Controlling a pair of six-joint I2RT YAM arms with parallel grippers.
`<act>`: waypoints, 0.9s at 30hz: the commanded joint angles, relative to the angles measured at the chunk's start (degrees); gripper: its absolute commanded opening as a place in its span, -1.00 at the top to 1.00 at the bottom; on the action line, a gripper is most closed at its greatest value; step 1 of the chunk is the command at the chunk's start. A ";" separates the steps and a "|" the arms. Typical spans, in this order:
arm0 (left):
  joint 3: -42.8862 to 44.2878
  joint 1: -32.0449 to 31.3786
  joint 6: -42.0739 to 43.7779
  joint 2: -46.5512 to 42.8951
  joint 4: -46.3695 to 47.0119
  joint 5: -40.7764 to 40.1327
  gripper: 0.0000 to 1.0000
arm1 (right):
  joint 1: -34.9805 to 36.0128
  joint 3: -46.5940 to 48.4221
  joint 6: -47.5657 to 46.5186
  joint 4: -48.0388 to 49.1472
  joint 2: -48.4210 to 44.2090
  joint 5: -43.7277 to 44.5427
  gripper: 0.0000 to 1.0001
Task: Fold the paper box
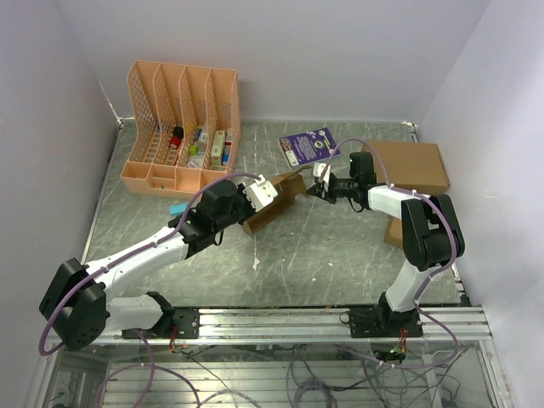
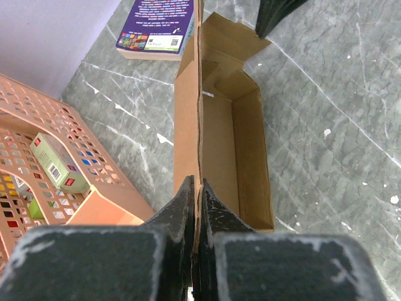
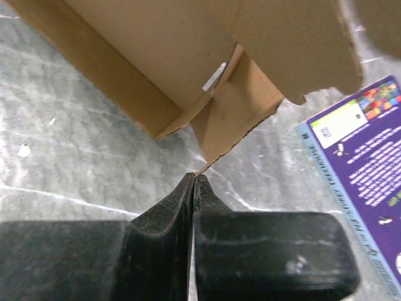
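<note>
The paper box (image 1: 279, 202) is a slim brown open carton held up over the middle of the table. In the left wrist view the box (image 2: 219, 138) shows its open inside, one long upright panel and folded flaps at the far end. My left gripper (image 1: 262, 194) (image 2: 197, 188) is shut on the near end of that upright panel. My right gripper (image 1: 313, 189) (image 3: 195, 178) is at the box's far end, its jaws pressed together. Its tips touch the corner of an end flap (image 3: 235, 116); whether that corner is pinched I cannot tell.
A peach file organizer (image 1: 183, 119) with small items stands at the back left. A purple book (image 1: 308, 144) lies just behind the box. A large flat cardboard box (image 1: 406, 166) sits at the back right, with a small brown carton (image 1: 393, 231) under the right arm.
</note>
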 commanded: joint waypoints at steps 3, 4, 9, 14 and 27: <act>1.20 -0.12 -0.27 -0.77 0.74 1.59 0.86 | -0.11 -2.30 4.69 12.16 -0.40 -0.21 0.99; 1.29 -0.10 -0.28 -0.75 0.63 1.65 0.86 | -0.12 -2.43 4.51 12.27 -0.49 -0.72 0.96; 1.18 -0.10 -0.22 -1.24 0.41 1.37 0.86 | -0.46 0.60 -3.74 1.71 -1.40 -5.98 0.69; 1.22 0.01 -0.08 -1.37 0.18 1.35 0.86 | -0.93 6.50 -20.43 -16.77 -1.39 -6.75 0.42; 2.67 0.06 0.47 -0.94 -1.52 0.96 0.86 | -1.00 18.01 -52.26 -42.75 5.69 -0.53 0.14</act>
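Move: The box's loose end flap lies right at the right hand's shut fingertips, its middle about 3 cm to the left and 2 cm ahead, roughly level. The box body's middle is some 10 cm left and 4 cm back, about level; the purple book is 12 cm straight ahead, some 7 cm lower. From the left hand, that flap lies about 6 cm ahead, 11 cm right and some 9 cm lower. Forward and up by about a centimetre first, the right hand then eases back over that and climbs to nearly 3 cm, dipping at the end to finish some 2 cm up from where it began, beside the end flap. As it goes back it turns about 25 degrees, mostly counter-clockwise, and its shut fingers open to nearly half. The left hand stays put, still pinching the box's upright panel. ##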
